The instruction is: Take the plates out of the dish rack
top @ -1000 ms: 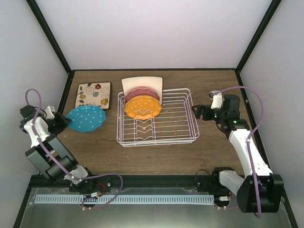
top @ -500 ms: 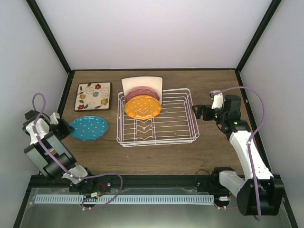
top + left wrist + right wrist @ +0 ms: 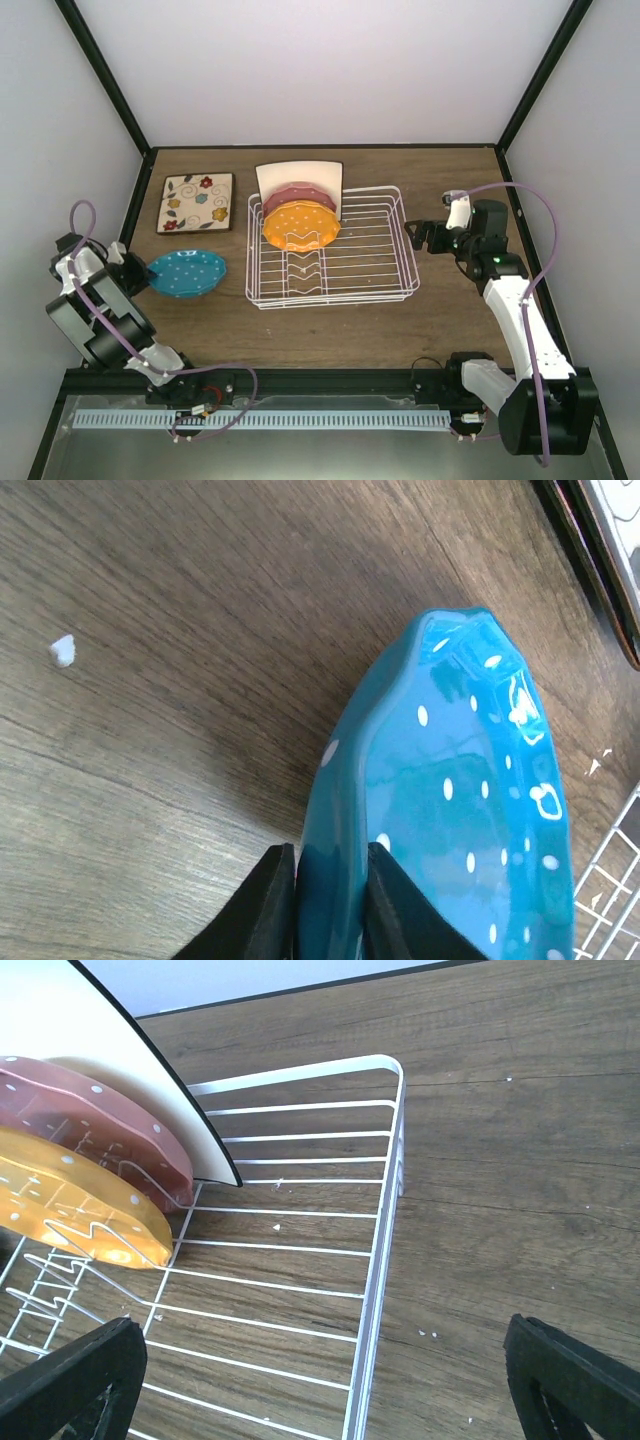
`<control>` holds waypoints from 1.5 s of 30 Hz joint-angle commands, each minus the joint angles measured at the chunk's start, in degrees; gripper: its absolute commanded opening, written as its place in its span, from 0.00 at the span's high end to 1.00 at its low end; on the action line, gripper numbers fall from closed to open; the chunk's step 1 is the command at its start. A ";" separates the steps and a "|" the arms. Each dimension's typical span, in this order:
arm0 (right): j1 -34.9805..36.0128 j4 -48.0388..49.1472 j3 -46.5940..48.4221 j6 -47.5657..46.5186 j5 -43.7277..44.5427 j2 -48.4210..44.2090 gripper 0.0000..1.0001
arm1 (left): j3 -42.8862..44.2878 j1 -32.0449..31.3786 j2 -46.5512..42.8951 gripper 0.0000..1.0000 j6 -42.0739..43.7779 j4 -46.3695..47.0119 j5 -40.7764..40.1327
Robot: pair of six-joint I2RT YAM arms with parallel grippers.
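Observation:
The white wire dish rack (image 3: pixel 385 285) stands mid-table and holds an orange dotted plate (image 3: pixel 298 225), a pink dotted plate (image 3: pixel 297 194) and a plain cream square plate (image 3: pixel 298 172), all upright at its back left. They also show in the right wrist view: orange plate (image 3: pixel 70 1210), pink plate (image 3: pixel 100 1120), cream plate (image 3: pixel 90 1020), rack (image 3: pixel 385 1210). A floral square plate (image 3: pixel 196 202) lies flat at the left. My left gripper (image 3: pixel 135 272) is shut on the rim of the blue dotted plate (image 3: pixel 470 810), low over the table left of the rack. My right gripper (image 3: pixel 413 236) is open and empty at the rack's right edge.
Black frame posts run along both sides and the back of the wooden table (image 3: pixel 330 330). Small white crumbs (image 3: pixel 63 651) lie on the wood near the blue plate. The floral plate's dark edge (image 3: pixel 590 560) shows at the top right of the left wrist view.
My left gripper has carried the blue plate down and toward the near side, and the plate now tilts more steeply, close to the table. The right arm has barely moved.

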 commanded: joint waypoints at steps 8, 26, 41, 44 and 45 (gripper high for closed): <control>-0.60 -0.04 0.37 0.53 1.13 -2.17 0.00 | 1.39 -1.50 2.66 0.67 -3.32 0.84 -1.87; -0.60 -0.15 -0.27 1.57 1.58 -3.18 0.00 | 12.46 -7.93 -0.39 0.61 1.77 5.69 0.01; -0.60 -2.80 1.13 1.14 3.33 -5.66 0.00 | 32.68 -54.99 -2.35 0.30 38.34 9.82 13.68; -0.60 -3.38 0.46 1.49 4.19 -8.10 0.00 | 32.13 -59.81 -1.06 0.30 45.72 6.95 10.26; -0.60 -3.32 0.44 1.54 4.24 -8.67 0.00 | 31.72 -60.97 -0.55 0.30 47.65 6.77 8.92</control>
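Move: The orange plate, front one in the rack, stands about 36 cm to the right of the left hand, some 10 cm ahead and 6 cm higher; the pink plate is about 4 cm beyond it. The blue plate is still pinched at its left rim, its middle about 9 cm right of the hand and level with it, while the flowered plates lie 22 cm ahead, 7 cm right, 3 cm lower. From the right hand the orange plate is about 26 cm left, 4 cm ahead and 7 cm below. The left hand sinks another 1.5 cm and opens its fingers part way, letting go of the blue plate's rim at the table. Then it sweeps fast up and to the right, some 33 cm across towards the plates in the rack, at first forward as well and then partly back again, opening wider while the fingers swing from pointing steeply down to pointing mostly right with a slight downward slant, and it starts to sink at the end, still above the orange and pink plates. ##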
